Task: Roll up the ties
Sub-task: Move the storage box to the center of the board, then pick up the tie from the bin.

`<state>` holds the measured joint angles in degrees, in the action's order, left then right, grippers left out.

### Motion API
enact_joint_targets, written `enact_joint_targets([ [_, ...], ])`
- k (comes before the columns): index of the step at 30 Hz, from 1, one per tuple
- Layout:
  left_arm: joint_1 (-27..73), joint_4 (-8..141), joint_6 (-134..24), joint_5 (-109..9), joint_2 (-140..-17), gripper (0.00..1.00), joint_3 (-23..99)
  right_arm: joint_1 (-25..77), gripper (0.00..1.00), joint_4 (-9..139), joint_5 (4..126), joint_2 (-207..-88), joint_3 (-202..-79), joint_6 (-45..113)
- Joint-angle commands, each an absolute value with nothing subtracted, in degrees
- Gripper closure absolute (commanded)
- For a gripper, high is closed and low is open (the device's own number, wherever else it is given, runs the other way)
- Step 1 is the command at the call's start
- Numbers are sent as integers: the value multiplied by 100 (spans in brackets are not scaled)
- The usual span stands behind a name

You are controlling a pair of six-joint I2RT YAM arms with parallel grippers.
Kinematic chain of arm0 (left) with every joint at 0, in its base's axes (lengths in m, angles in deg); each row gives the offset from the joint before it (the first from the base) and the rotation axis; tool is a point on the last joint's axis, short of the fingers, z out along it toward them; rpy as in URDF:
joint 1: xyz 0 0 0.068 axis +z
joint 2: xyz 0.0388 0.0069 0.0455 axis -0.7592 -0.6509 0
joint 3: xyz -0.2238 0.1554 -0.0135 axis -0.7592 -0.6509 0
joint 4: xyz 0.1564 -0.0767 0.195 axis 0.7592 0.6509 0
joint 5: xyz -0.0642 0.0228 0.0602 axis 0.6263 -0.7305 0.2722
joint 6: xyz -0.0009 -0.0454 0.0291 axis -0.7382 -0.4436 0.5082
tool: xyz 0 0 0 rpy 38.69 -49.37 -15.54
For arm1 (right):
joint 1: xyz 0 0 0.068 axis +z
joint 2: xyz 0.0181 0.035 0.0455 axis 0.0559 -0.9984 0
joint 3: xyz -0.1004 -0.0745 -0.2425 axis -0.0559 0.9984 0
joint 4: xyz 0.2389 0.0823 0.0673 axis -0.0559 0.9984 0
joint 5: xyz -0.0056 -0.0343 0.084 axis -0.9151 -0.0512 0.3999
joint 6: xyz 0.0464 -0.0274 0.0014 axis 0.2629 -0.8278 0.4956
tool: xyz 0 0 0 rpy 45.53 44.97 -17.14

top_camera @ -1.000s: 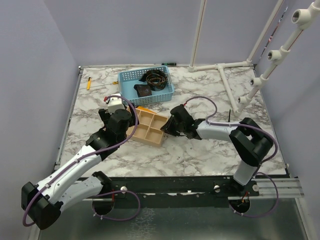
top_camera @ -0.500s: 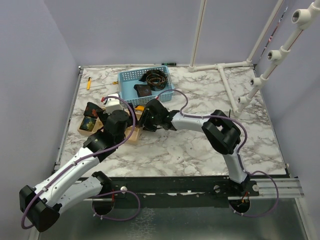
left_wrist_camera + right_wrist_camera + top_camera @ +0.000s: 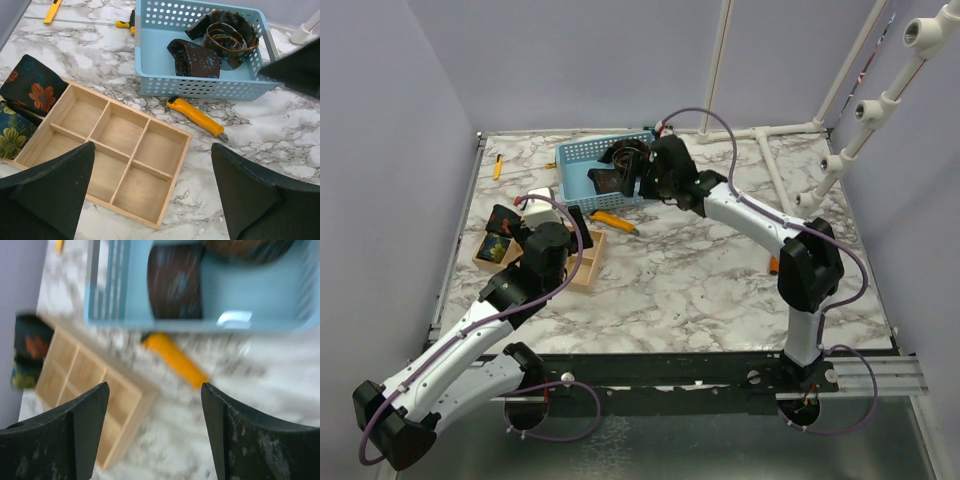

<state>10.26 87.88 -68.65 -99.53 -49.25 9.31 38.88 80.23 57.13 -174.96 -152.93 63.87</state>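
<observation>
Two dark ties lie in the blue basket [image 3: 578, 155]: a folded one [image 3: 192, 57] and a loose coil [image 3: 230, 35]. Two more rolled ties with flower patterns [image 3: 32, 90] [image 3: 10, 135] sit at the left end of the wooden tray [image 3: 115, 150]. My left gripper [image 3: 152, 195] hangs open above the tray's near right corner, holding nothing. My right gripper [image 3: 638, 180] is open at the basket's front right, over the marble just short of the basket wall [image 3: 200, 325], also holding nothing; its view is blurred.
A yellow utility knife [image 3: 196, 116] lies between basket and tray. Near the back left edge lie a yellow tool [image 3: 497, 167] and a small screwdriver [image 3: 120, 23]. A white pipe frame [image 3: 770, 135] stands at the back right, and a small orange item [image 3: 773, 265] lies by the right arm.
The wooden tray has slid left. My right gripper has left the tray's right edge, swung back to the basket and opened. The left gripper stays open over the tray.
</observation>
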Motion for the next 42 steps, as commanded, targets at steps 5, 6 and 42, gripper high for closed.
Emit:
enact_joint_targets([
  [5,984,8651,-6881,-10005,-4921,1,911,3380,22,8692,5275,-19849,-18748,3672],
  [6,984,8648,-6866,-10004,-4952,1,924,3357,22,8776,5300,-20192,-19167,3512],
  [42,988,8625,-6842,-9976,-5051,1,904,3635,78,9147,5933,-21891,-20608,3662],
])
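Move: The folded dark tie in the blue basket lies about 13 cm ahead of the right hand, 7 cm to its left and 11 cm below. The coiled tie sits some 8 cm beyond the folded tie and 7 cm to its right; the orange cutter lies about 12 cm nearer the robot than the folded tie, and the storage box's middle about 8 cm back and 22 cm left of the hand. From the left hand the folded tie is some 25 cm ahead, 13 cm right, 17 cm below. Already clear of the storage box with fingers open, the right hand swings up and about 17 cm forward over the basket, then sinks steeply into it, easing back a few centimetres and drifting about 6 cm left while the wrist turns some 25 degrees, its fingers swinging round to the left. After a slight lift it lowers again, to about 10 cm below its starting height, and closes its fingers around the folded dark tie, pinching the near part of the tie. ##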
